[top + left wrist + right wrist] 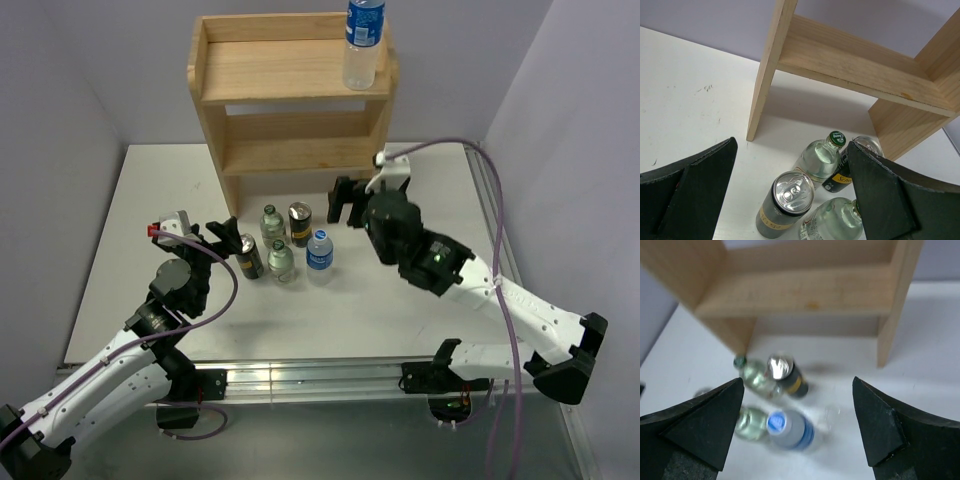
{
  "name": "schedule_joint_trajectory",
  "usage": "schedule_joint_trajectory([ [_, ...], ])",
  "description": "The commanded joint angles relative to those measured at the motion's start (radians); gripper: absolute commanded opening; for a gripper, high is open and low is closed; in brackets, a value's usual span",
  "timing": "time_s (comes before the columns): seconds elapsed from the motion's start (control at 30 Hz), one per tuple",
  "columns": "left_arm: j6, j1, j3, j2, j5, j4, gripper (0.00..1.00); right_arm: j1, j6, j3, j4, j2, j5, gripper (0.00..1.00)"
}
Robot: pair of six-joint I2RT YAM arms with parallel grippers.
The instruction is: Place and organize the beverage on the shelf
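Observation:
The wooden shelf [290, 70] stands at the back, with one blue-labelled plastic bottle [363, 45] upright at the right end of its top tier. In front of it, five drinks cluster on the table: two cans [250, 256] [300, 222], two glass bottles [272, 224] [282, 262] and a plastic bottle [319, 256]. My left gripper [232, 243] is open just left of the near can [785, 202], with nothing between its fingers. My right gripper [343, 203] hangs open above and right of the cluster, looking down on the plastic bottle [787, 429], which looks blurred.
The white table [420, 300] has walls close on both sides and a metal rail [300, 378] along its near edge. A purple cable [495, 200] loops over the right arm. The shelf's lower tier [300, 150] holds nothing.

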Motion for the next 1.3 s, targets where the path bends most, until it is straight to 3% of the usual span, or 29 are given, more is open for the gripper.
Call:
schedule_joint_trajectory([
  [0.0,-0.008,-0.005,0.0,-0.011,-0.003,0.012,0.99,0.11,0.138,-0.124,-0.028,-0.082,0.118,0.96],
  [0.2,-0.009,-0.005,-0.006,-0.015,-0.002,0.019,0.99,0.23,0.333,-0.4,-0.008,-0.203,0.1,0.96],
  [0.33,-0.008,-0.005,-0.008,-0.008,0.009,0.028,0.99,0.235,0.343,-0.538,0.122,-0.176,0.013,0.96],
  [0.83,-0.008,-0.003,-0.012,-0.016,0.005,0.019,0.99,0.241,0.34,-0.552,0.355,0.123,-0.036,0.96],
  [1.27,-0.005,-0.003,-0.018,-0.021,0.003,0.022,0.99,0.177,0.278,-0.577,0.532,0.277,-0.003,0.98],
])
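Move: Almost straight below the right hand, some 27 cm down, the last blue-labelled bottle stands about 9 cm to the left and 2 cm ahead. About 9 cm beyond that bottle and 5 cm to its left is the black can. The near clear bottle stands level with it, 10 cm to its left; the far clear bottle is 9 cm farther out and 12 cm left of it. From the idle left hand, the blue-labelled bottle lies 19 cm right, 4 cm ahead and 17 cm down. Sinking fast from in front of the shelf, the open right hand drops about 25 cm, first drawing back some 9 cm, then sliding about 6 cm left as it goes on down. The fingers tip down nearly 20 degrees and swing about 10 degrees to the left; late on, the hand creeps 3 cm forward to the near side of the blue-labelled bottle, still wide open. ##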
